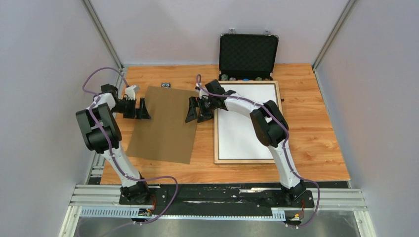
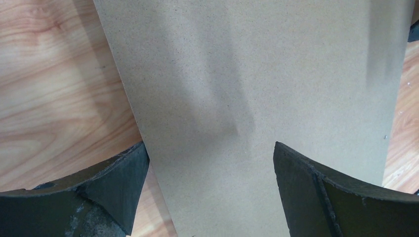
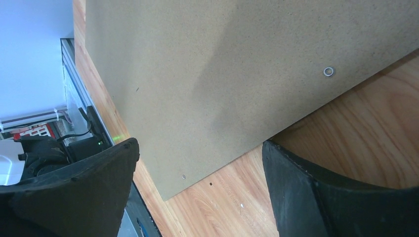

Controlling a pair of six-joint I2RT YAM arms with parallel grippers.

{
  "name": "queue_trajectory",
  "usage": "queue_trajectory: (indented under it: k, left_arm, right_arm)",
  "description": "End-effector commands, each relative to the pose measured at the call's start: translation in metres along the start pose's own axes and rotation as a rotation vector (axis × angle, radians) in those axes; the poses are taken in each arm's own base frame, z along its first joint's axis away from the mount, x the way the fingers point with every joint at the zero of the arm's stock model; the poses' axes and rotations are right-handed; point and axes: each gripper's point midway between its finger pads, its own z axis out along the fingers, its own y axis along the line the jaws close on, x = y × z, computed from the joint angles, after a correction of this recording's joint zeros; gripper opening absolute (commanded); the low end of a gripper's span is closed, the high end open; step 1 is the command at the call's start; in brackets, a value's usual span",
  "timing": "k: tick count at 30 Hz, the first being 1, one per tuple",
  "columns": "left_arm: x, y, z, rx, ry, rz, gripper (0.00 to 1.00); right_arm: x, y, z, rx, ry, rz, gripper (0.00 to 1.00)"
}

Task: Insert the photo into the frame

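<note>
The frame [image 1: 244,161], with light wood rails, lies flat on the right half of the table. A white sheet [image 1: 245,126] fills it, which looks like the photo lying on its face; no print side shows. My left gripper [image 1: 141,108] is open at the left edge of a brown hardboard panel [image 1: 165,126]. In the left wrist view its fingers straddle that edge [image 2: 210,148], one over bare table and one over the panel [image 2: 257,74]. My right gripper [image 1: 197,109] is open at the panel's upper right edge, just left of the frame. Nothing sits between its fingers [image 3: 200,145], with the panel [image 3: 222,64] beyond them.
An open black case [image 1: 248,54] with foam lining and several small round pieces stands at the back, touching the frame's far rail. A small dark object [image 1: 166,85] lies behind the panel. Grey walls close in the wooden table [image 1: 316,138] on three sides.
</note>
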Motion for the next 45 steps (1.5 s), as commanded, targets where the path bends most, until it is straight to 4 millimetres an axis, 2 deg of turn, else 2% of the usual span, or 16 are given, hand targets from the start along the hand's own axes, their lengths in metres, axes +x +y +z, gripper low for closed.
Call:
queue_trajectory:
  k: [1,12,27,33,45]
  left_arm:
    - [-0.006,-0.046,-0.020,0.128,-0.033,-0.003,1.00]
    - [-0.018,-0.088,-0.056,0.187,-0.094,0.057,1.00]
    - [-0.050,-0.169,-0.124,0.327,-0.242,0.097,1.00]
    - [-0.054,-0.187,-0.137,0.325,-0.265,0.121,1.00]
    - [-0.052,-0.215,-0.139,0.365,-0.297,0.136,1.00]
  right_arm:
    - [-0.013,0.033,-0.004,-0.096,-0.021,-0.050,0.93]
    - [-0.017,0.040,-0.011,-0.128,-0.030,-0.071,0.89]
    - [-0.010,0.033,-0.003,-0.142,-0.003,-0.070,0.91]
    - [-0.011,0.035,-0.005,-0.148,-0.005,-0.076,0.91]
    - [-0.010,0.037,-0.006,-0.156,-0.001,-0.078,0.91]
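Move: At the left hand's fingers lies the left edge of the backing board; the board's middle is about 11 cm to the right, 3 cm back and 2 cm below. From the right hand, which is at the board's right edge, that middle lies some 12 cm left and 2 cm back. The frame with the photo in it has its middle about 24 cm right of the right hand and 1 cm back. Some 14 cm ahead and 11 cm right of the left hand is a small black object. Levering the board up by its left edge, the left hand climbs about 20 cm with one fingertip still against that edge, easing back first and then also swinging some 9 cm right, towards the right hand. Its wrist tips up some 20 degrees and its fingers stay wide open. The right hand stays put, one finger still against the board's right edge as a stop. ##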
